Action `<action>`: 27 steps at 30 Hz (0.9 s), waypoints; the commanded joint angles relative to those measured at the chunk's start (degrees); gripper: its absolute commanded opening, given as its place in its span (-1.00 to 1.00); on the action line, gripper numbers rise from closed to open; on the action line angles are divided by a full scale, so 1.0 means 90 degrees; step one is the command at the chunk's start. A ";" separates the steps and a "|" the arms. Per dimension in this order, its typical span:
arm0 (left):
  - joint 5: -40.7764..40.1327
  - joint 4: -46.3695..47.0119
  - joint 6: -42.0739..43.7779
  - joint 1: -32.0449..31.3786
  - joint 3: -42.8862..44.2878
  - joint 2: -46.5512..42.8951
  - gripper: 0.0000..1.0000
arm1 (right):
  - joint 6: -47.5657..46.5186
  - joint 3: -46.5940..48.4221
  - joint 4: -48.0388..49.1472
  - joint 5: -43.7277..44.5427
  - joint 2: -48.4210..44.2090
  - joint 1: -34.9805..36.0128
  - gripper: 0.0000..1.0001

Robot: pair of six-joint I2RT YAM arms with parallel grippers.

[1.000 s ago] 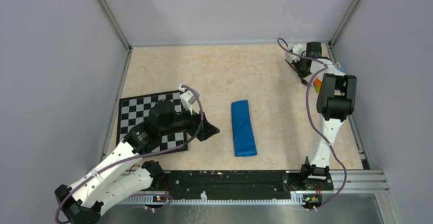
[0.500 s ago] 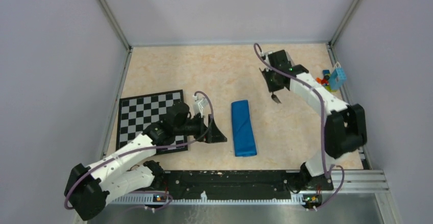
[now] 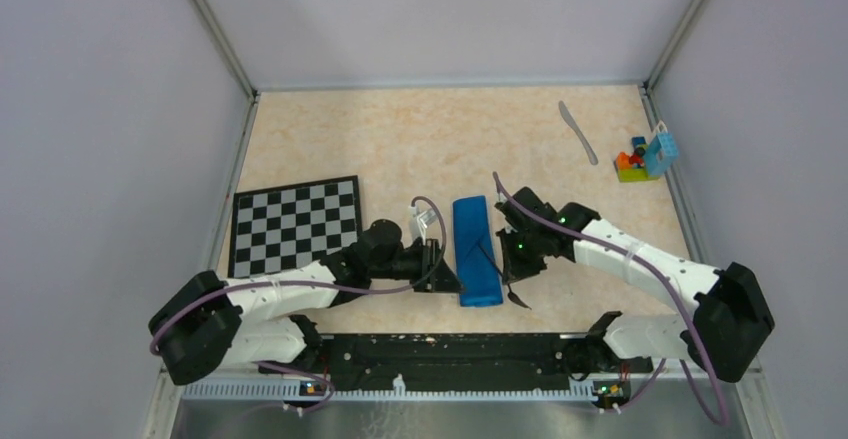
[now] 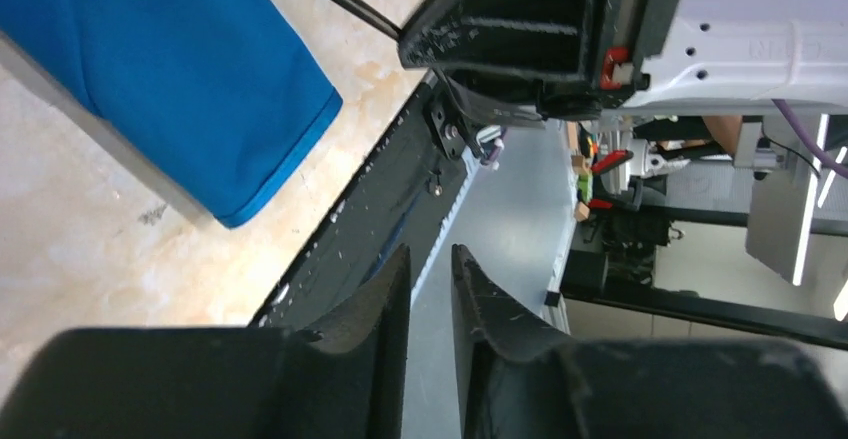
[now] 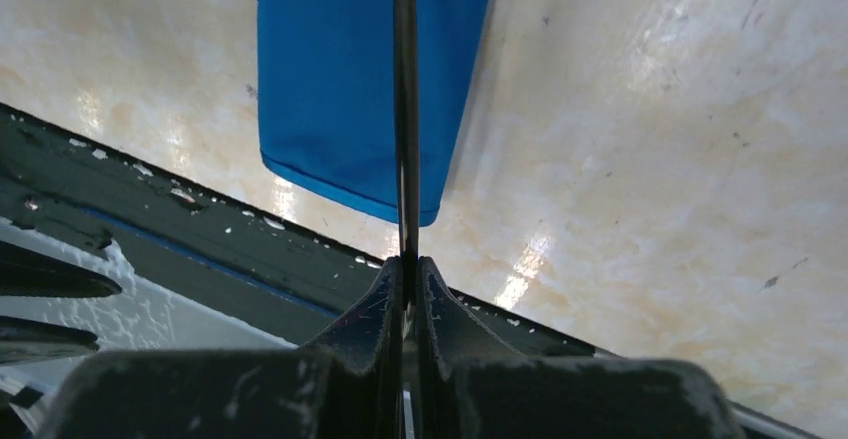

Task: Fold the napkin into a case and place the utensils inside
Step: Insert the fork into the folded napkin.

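The napkin lies folded as a narrow blue case point(image 3: 477, 251) in the middle of the table, and its near end point(image 5: 350, 109) shows in the right wrist view. My right gripper point(image 3: 512, 257) hovers at the case's right edge, shut on the thin black utensil point(image 5: 404, 109), whose shaft crosses over the blue cloth. The utensil's head point(image 3: 517, 299) points toward the near edge. My left gripper point(image 3: 441, 275) is just left of the case's near end, jaws a narrow gap apart with nothing between them point(image 4: 430, 269). The silver-grey utensil point(image 3: 578, 131) lies flat at the back right.
A black-and-white chessboard point(image 3: 295, 224) lies at the left. Colourful toy blocks point(image 3: 640, 157) sit against the right wall. The black base rail point(image 3: 450, 349) runs along the near edge, close to the case's end.
My right arm swung from the back right down to the case, carrying the black utensil. My left gripper slid right to the case and its jaws narrowed.
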 commanded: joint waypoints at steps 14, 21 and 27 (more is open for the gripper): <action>-0.1501 0.1456 -0.0216 -0.0649 0.0268 0.1914 -1.00 | 0.2114 -0.0788 0.0766 0.2043 -0.0518 0.1706 -1.00; -0.1826 0.0662 -0.0175 -0.0734 0.0571 0.2589 -1.00 | 0.2159 -0.0895 0.1093 0.2355 -0.0428 0.1774 -1.00; -0.2124 0.0225 -0.0320 -0.0844 0.0755 0.2996 -1.00 | 0.2099 -0.0973 0.1406 0.2387 -0.0224 0.1806 -1.00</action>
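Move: The folded napkin's middle lies about 14 cm ahead of the left gripper, 6 cm to its right and 12 cm below; its near-left corner is only a centimetre or so back and to the right, equally far below. The fork, held by the right gripper, has its middle some 5 cm ahead and 13 cm right of the left gripper, about 5 cm lower. From the right gripper the napkin's middle is roughly 10 cm ahead, 8 cm left and 7 cm down. Bring the left gripper down about 11 cm, easing some 3 cm right and 2 cm forward, shutting its part-open fingers and tipping them further down until the closed tips come onto the napkin by its near-left corner. Keep the fork gripped in the right hand: draw it back nearly 3 cm, then sink about 2.5 cm and ease forward again, turning roughly 10 degrees clockwise and swinging its fingertips forward, handle still reaching over the cloth. ##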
